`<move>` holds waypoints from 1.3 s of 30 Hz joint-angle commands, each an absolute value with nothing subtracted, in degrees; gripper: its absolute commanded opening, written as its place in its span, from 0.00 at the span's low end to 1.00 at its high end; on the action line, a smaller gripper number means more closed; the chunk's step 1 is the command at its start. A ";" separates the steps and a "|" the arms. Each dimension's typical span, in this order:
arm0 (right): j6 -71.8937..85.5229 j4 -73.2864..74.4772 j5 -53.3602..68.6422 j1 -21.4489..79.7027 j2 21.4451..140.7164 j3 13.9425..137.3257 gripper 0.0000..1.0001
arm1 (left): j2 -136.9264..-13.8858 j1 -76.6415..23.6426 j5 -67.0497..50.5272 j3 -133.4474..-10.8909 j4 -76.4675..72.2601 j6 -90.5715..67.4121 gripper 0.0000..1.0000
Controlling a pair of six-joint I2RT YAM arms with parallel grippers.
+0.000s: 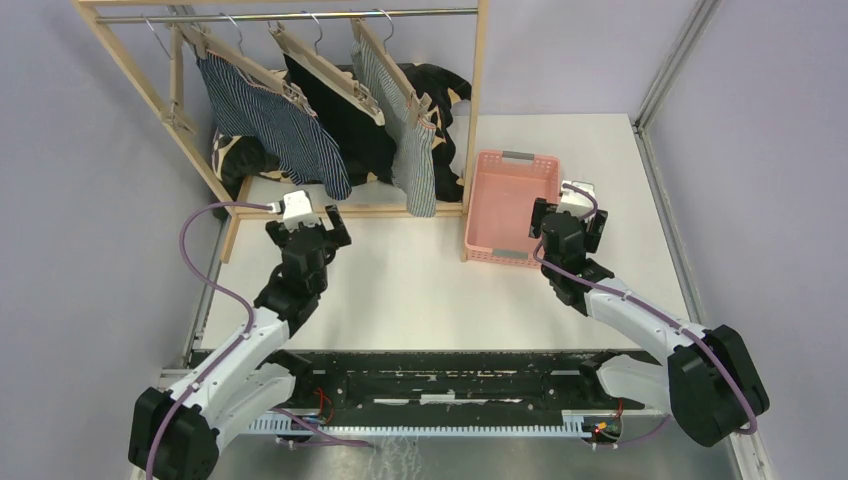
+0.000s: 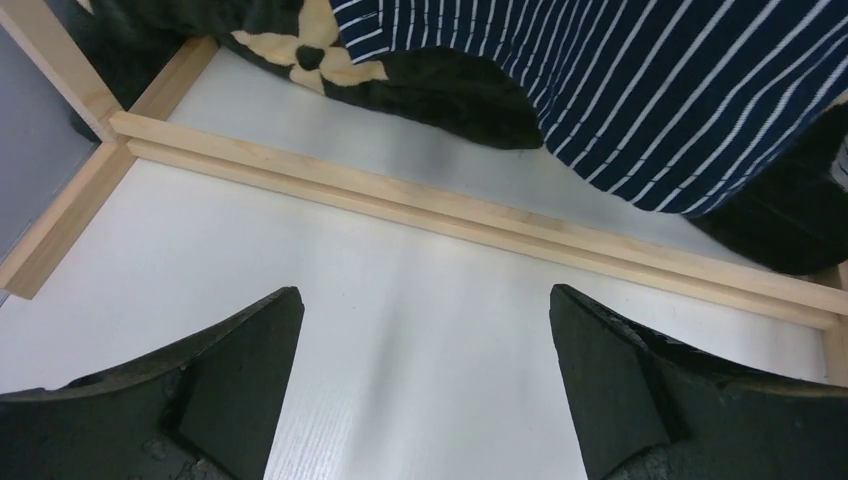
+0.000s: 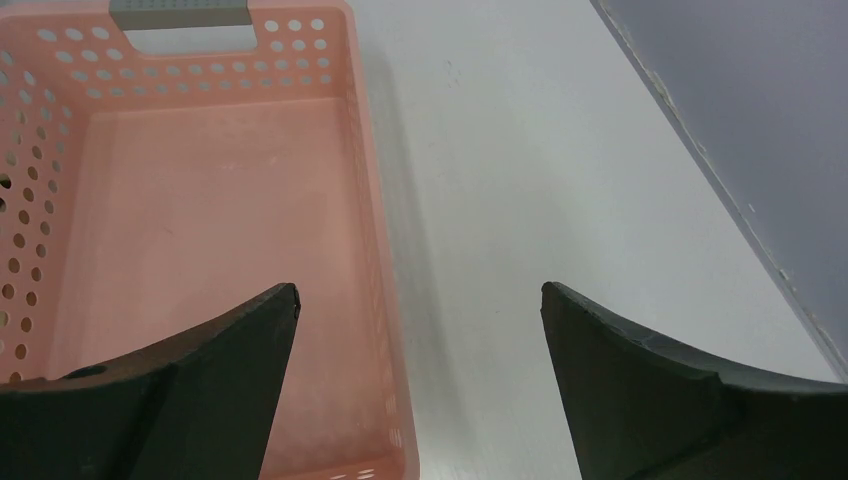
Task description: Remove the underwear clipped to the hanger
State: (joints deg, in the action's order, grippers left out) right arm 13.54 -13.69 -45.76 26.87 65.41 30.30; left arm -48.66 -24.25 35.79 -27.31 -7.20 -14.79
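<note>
Three boxer shorts hang clipped to wooden hangers on a wooden rack at the back left: navy striped shorts (image 1: 275,120), plain black shorts (image 1: 340,115) and grey-white pinstriped shorts (image 1: 405,130). The navy shorts' hem also shows in the left wrist view (image 2: 650,90). My left gripper (image 1: 308,222) is open and empty, just in front of the rack's base rail, below the navy shorts. My right gripper (image 1: 570,222) is open and empty, over the right wall of the pink basket (image 1: 480,215).
The wooden rack (image 1: 478,90) stands on base rails (image 2: 450,215) across the back left. A black cushion with cream marks (image 1: 235,150) lies behind the rack. The pink basket's inside (image 3: 200,200) holds nothing. A grey wall (image 3: 740,90) borders the table's right edge.
</note>
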 commanded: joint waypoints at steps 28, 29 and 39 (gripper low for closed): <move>11.87 -16.52 -48.95 28.74 64.55 32.13 1.00 | -50.10 -31.63 3.93 -60.90 -0.46 -10.55 0.99; 11.87 -16.52 -48.95 28.68 64.63 32.21 1.00 | -50.36 -31.65 4.70 -62.84 0.33 -10.32 0.99; 12.13 -16.53 -48.64 28.93 65.84 32.46 1.00 | -51.41 -31.71 10.35 -79.22 7.52 -10.50 0.93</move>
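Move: The grey striped underwear hangs roughly 14 cm ahead of the left hand, 22 cm to its right and 20 cm above it. From the same hand, the black underwear hangs some 16 cm ahead and 9 cm to the right, and the navy striped one about 15 cm straight ahead, both around 20 cm higher. From the right hand, the grey striped underwear is about 13 cm ahead, 29 cm to the left and 23 cm up. The open left hand swings right, then climbs about 30 cm towards the hanger clips, turning clockwise and tipping up. ##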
